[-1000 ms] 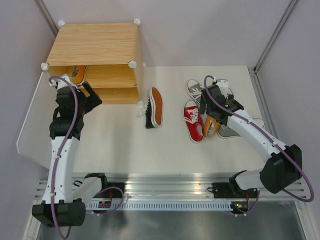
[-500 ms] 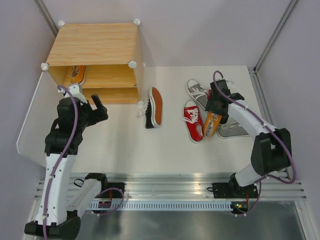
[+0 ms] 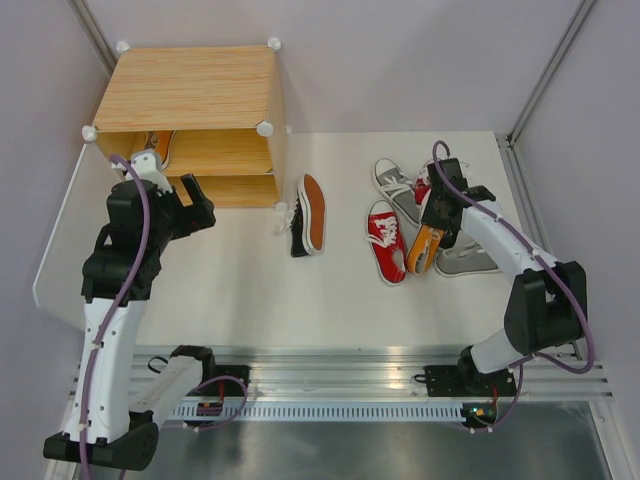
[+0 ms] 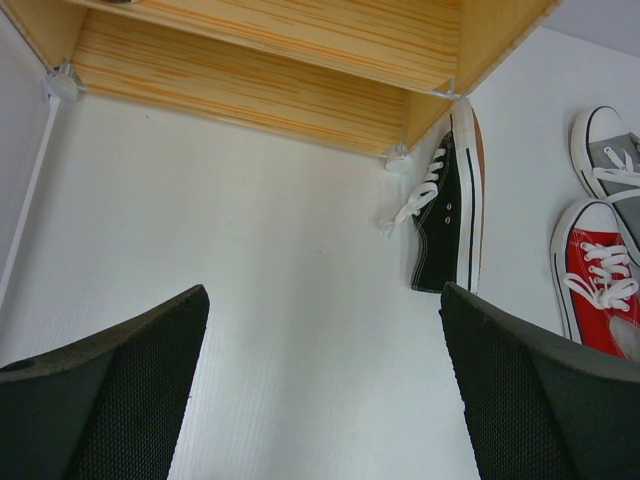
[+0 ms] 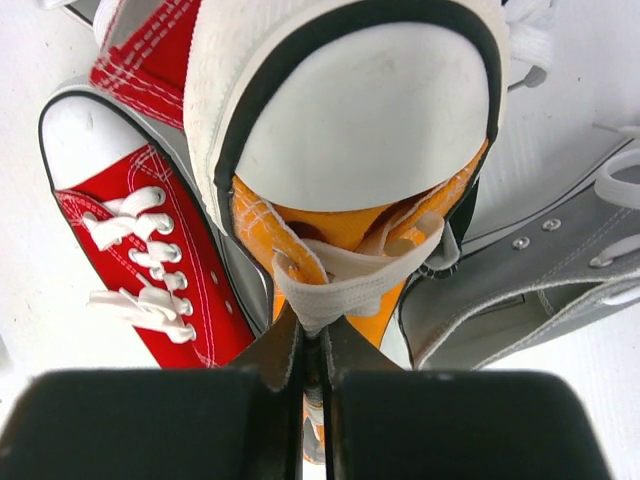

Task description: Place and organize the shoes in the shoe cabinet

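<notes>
The shoe cabinet stands at the back left, its open front facing the arms, with one orange shoe on its upper level. A black shoe lies on its side by the cabinet's right corner. Further right lie a red shoe, grey shoes and a second orange shoe. My right gripper is shut on that orange shoe's laces and tongue. My left gripper hangs open in front of the cabinet's lower level, with nothing between its fingers.
The left wrist view shows the cabinet's lower edge, the black shoe, a red shoe and a grey shoe. A red shoe and a grey shoe press against the held one. Grey walls surround the table.
My right gripper has closed on the orange shoe's laces. The left arm has drawn back from the cabinet and then shifted a little toward it again, still open.
</notes>
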Controlling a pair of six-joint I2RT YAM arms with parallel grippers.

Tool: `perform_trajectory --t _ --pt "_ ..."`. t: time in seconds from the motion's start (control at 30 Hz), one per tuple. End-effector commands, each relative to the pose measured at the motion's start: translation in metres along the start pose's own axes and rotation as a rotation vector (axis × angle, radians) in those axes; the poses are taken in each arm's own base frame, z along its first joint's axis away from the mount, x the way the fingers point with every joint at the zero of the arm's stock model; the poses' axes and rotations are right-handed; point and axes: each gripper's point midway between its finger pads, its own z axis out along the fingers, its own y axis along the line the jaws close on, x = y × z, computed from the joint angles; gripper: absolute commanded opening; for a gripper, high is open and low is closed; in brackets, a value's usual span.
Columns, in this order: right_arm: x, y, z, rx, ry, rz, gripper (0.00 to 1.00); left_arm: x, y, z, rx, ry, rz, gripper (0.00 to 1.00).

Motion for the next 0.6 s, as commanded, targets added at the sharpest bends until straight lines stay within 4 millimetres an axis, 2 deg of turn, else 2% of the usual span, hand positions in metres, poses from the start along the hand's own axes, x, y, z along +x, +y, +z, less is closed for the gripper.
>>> perform_trajectory --t 0.0,0.13,0.33,0.43,0.47,0.53,0.57 --pt "-0.027 0.007 -0.037 -0.066 -0.073 0.031 0.01 -0.019 -0.002 -0.005 -0.002 -0.045 0.026 1.00" --pt "-0.034 0.017 -0.066 -0.094 -0.076 0.020 0.01 -0.019 -0.004 0.000 -0.001 -0.033 0.026 1.00" --pt "-0.022 0.059 -0.102 -0.175 -0.055 -0.035 0.01 -0.016 -0.008 0.009 0.008 -0.011 0.030 1.00" --pt "-0.001 0.094 -0.114 -0.252 -0.009 -0.064 0.01 -0.014 -0.011 0.012 0.018 -0.003 0.030 1.00" --pt "0.014 0.109 -0.114 -0.274 0.023 -0.095 0.01 -0.012 -0.011 0.014 0.017 0.003 0.032 1.00" --pt "0.031 0.128 -0.113 -0.294 0.052 -0.099 0.01 -0.008 -0.012 0.016 0.019 0.016 0.037 1.00" --pt "0.048 0.142 -0.115 -0.312 0.074 -0.135 0.01 -0.006 -0.012 0.017 0.020 0.019 0.038 1.00"
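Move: The right hand already pinches the orange shoe near its laces; the shoe's middle lies about 3 cm back, 1 cm left and 4 cm below it. The shoe cabinet's middle is some 56 cm left, 14 cm ahead and 8 cm higher. On the table, 8 cm down, the red shoe lies 12 cm left and 5 cm back, the black shoe 31 cm left and 3 cm ahead. From the left hand the orange shoe lies about 58 cm right, 6 cm ahead, 25 cm below. Up first, nearly 8 cm, the right hand lifts the orange shoe from the pile, then sweeps it left ever faster, about 12 cm in all, drawing back a little as it passes over the red shoe towards the cabinet side. The wrist turns some 15 degrees counter-clockwise; the shut fingers keep their pinch near the laces. ##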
